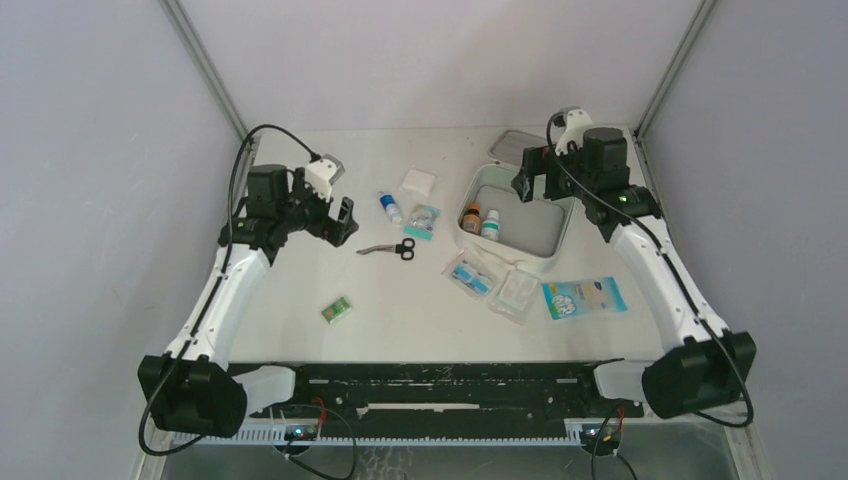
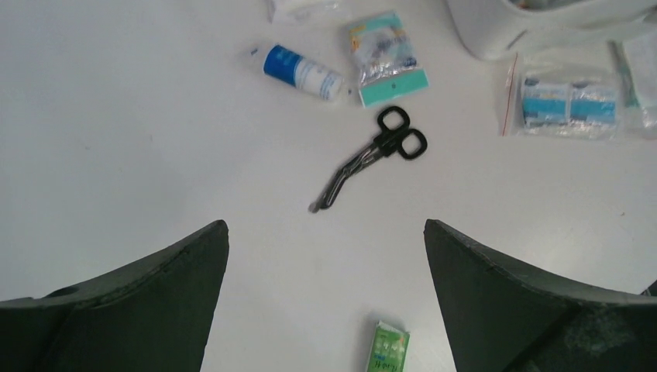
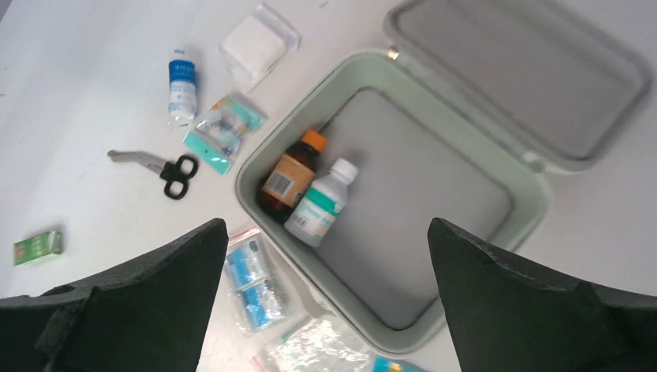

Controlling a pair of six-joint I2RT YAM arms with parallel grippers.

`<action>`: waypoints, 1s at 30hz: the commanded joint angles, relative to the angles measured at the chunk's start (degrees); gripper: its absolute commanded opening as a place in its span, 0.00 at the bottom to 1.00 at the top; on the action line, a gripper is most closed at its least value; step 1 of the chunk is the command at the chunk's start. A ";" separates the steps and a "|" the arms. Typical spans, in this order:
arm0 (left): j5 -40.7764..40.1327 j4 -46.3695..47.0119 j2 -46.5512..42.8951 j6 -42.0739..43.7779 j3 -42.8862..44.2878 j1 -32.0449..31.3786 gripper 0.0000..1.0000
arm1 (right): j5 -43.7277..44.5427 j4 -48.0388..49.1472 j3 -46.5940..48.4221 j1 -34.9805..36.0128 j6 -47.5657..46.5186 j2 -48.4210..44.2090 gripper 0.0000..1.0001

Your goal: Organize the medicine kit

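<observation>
The medicine kit lies open at the right of the table, lid folded back behind it. Its pale grey floor holds a brown bottle with an orange cap and a white bottle with a teal label, both against the left wall. My right gripper hovers over the kit, open and empty. My left gripper hangs open and empty above bare table, left of black scissors.
Loose on the table are a blue-and-white bottle, a teal packet, a white gauze pad, a small green box, two clear packets and a blue pouch in front of the kit.
</observation>
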 commanded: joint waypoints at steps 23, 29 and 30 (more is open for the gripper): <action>-16.80 -10.55 -6.02 24.88 -22.41 -12.41 0.97 | -16.10 5.50 -15.73 -8.70 -20.84 -15.49 0.99; -22.14 -11.02 -2.58 26.02 -22.75 -12.49 0.97 | -13.82 6.04 -15.60 -8.55 -19.40 -16.46 0.99; -23.01 -11.08 -1.66 26.24 -22.67 -12.46 0.97 | -12.86 5.80 -15.40 -8.07 -19.45 -16.15 0.99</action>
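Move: The small green box lies about 12 cm back from the left hand, some 4 cm to its left and 20 cm below. At table height, the scissors are about 5 cm ahead of that hand and 10 cm right, the blue-white bottle 16 cm ahead and 10 cm right. From the right hand the green box is roughly 47 cm left, 18 cm back and 24 cm below. Open left hand sinks about 16 cm and back towards green box, tipping down; right rises, dips, eases back. ##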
